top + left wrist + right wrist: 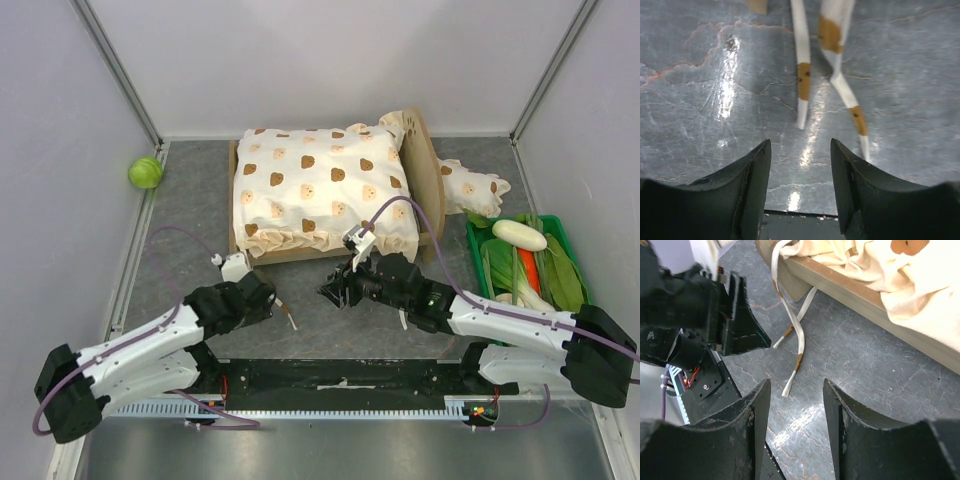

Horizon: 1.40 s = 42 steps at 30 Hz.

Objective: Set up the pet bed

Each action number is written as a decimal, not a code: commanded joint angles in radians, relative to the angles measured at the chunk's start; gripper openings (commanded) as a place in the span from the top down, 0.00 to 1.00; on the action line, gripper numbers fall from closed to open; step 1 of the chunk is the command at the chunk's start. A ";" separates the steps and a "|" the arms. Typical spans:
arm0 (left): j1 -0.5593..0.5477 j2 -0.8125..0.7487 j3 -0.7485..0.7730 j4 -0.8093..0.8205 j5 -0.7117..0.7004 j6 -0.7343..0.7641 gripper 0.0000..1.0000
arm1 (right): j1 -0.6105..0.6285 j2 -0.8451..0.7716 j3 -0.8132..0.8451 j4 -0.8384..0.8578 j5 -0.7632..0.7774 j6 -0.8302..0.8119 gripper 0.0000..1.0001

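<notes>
The pet bed (pixel 432 185) is a light-wood frame at the back centre with its headboard on the right. A cream bear-print cushion (pixel 320 190) covers it. Two cushion ties (pixel 802 85) hang off the front corner and lie crossed on the grey table. My left gripper (pixel 800 145) is open just short of the tie ends, with nothing between its fingers. My right gripper (pixel 795 385) is also open and empty, pointing at the same ties (pixel 795 347) from the other side. The bed's front rail (pixel 850 290) and the left gripper's fingers (pixel 742 320) show in the right wrist view.
A small bear-print pillow (pixel 478 187) lies behind the headboard at the right. A green tray (pixel 475 258) of vegetables stands at the right edge. A green ball (pixel 145 172) sits at the back left. White walls enclose the table.
</notes>
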 commanded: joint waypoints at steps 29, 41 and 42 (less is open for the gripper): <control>-0.013 0.302 -0.091 0.304 -0.219 -0.091 0.57 | 0.005 0.012 -0.064 0.110 -0.023 0.065 0.47; 0.003 0.400 -0.058 0.310 -0.179 -0.069 0.71 | 0.006 0.011 -0.061 0.110 -0.022 0.062 0.48; 0.004 0.400 -0.057 0.309 -0.176 -0.065 0.73 | 0.006 0.012 -0.061 0.110 -0.022 0.062 0.48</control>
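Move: The long cloth tie hanging from the bed's near left corner is what the left hand goes for; its folded stretch lies about 5 cm ahead, 1 cm to the right and 4 cm below. The short tie is some 6 cm ahead and 1 cm left, 5 cm down. The bed's corner leg stands roughly 11 cm ahead and 4 cm left. From the right hand the long tie lies about 16 cm left, 2 cm ahead and 15 cm below. Down and then forward, the left hand eases in under the bed's near left corner, sinking about 5 cm in all and reaching some 4 cm ahead to the long tie. The wrist rolls its left side up by about 10 degrees while the fingers narrow around the tie's folded stretch from half open to under a third, not yet shut. ##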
